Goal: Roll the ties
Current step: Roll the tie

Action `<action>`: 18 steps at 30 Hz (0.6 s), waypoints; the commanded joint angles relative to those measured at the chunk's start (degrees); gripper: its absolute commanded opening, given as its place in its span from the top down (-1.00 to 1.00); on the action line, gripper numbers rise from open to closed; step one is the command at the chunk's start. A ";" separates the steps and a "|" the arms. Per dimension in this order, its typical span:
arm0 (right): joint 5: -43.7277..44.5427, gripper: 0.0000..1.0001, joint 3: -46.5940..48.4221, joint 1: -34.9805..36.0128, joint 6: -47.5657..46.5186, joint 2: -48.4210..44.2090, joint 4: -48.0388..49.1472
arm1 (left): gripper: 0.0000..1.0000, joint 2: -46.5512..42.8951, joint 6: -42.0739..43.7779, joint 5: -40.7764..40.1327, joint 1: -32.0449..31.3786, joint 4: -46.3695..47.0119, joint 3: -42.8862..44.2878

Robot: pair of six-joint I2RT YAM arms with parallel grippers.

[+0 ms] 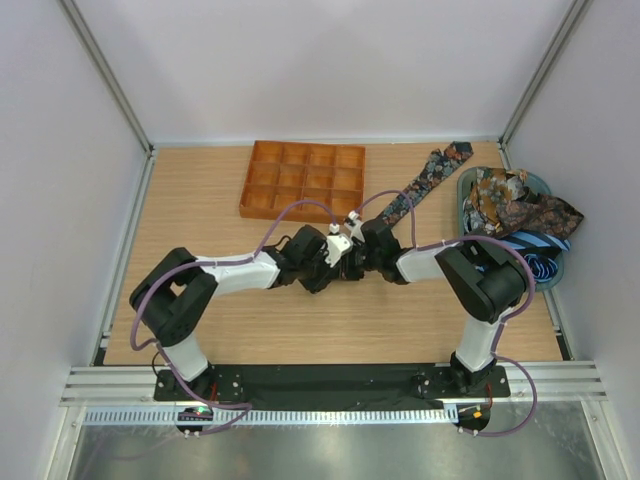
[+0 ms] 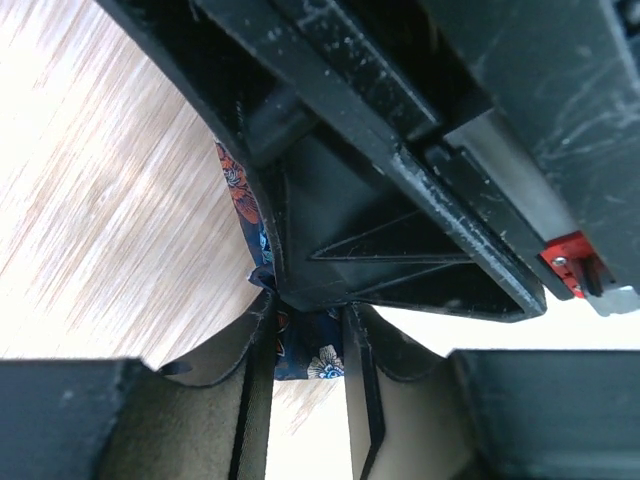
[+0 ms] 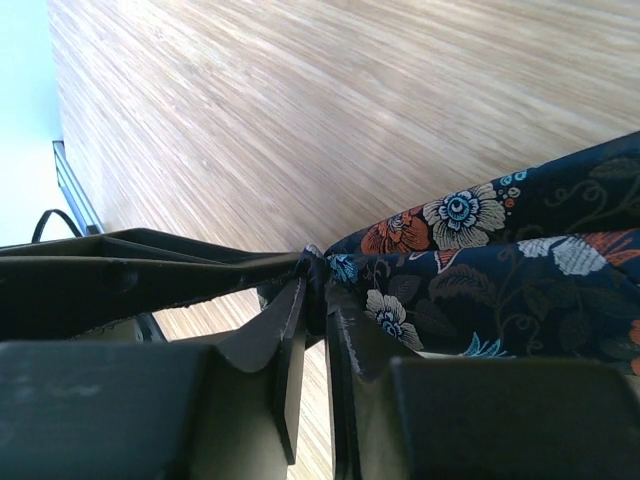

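One dark floral tie (image 1: 425, 180) lies diagonally from the back right towards the table's middle, where both grippers meet over its near end. My left gripper (image 1: 335, 255) has that end of the tie (image 2: 318, 360) between its fingers, and the fabric fills the gap from pad to pad. The black body of the right gripper (image 2: 420, 150) crowds in just above it. In the right wrist view my right gripper (image 3: 315, 275) is pinched on a bunched fold of the tie (image 3: 480, 270), its fingers almost touching. More ties (image 1: 520, 205) are piled at the right, a blue striped one (image 1: 535, 250) among them.
The pile of ties sits in a teal basket (image 1: 462, 200) at the right edge. An orange gridded tray (image 1: 248, 190) stands at the back centre-left. White walls and metal frame posts enclose the wooden table (image 1: 200, 200).
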 commanded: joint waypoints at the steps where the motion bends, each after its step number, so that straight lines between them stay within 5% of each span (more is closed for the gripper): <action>1: 0.33 0.57 -0.29 -0.87 1.20 -3.32 2.08 | 0.45 3.14 -0.66 1.26 -0.85 -3.82 0.72; 11: 3.23 0.20 -0.46 -3.33 1.64 -10.26 -1.78 | 0.49 4.37 -0.84 1.26 -0.76 -5.05 1.78; 18: 12.28 0.20 -8.09 -4.38 -0.90 -20.26 -5.82 | 0.49 5.60 -1.36 0.91 -0.85 -7.51 3.88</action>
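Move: The rolled end of the tie is already between the left hand's pads, practically at its hand point, and it is also at the right hand's fingertips, which have just begun to loosen. From the right hand, the middle of the flat tie length lies about 14 cm ahead and 13 cm to the right, low on the table. The wooden tray's middle is roughly 20 cm ahead and 9 cm left of the right hand. The right hand opens its fingers further and comes free of the rolled end of the tie, slowly at first, then backing off about 4 to 5 cm to its right and 4 cm up, with some 2 cm forward, while its wrist turns about 10 degrees clockwise. The left hand keeps the roll pinched low by the table, its fingers still closed on the cloth, and eases only about 1 cm to the right. ##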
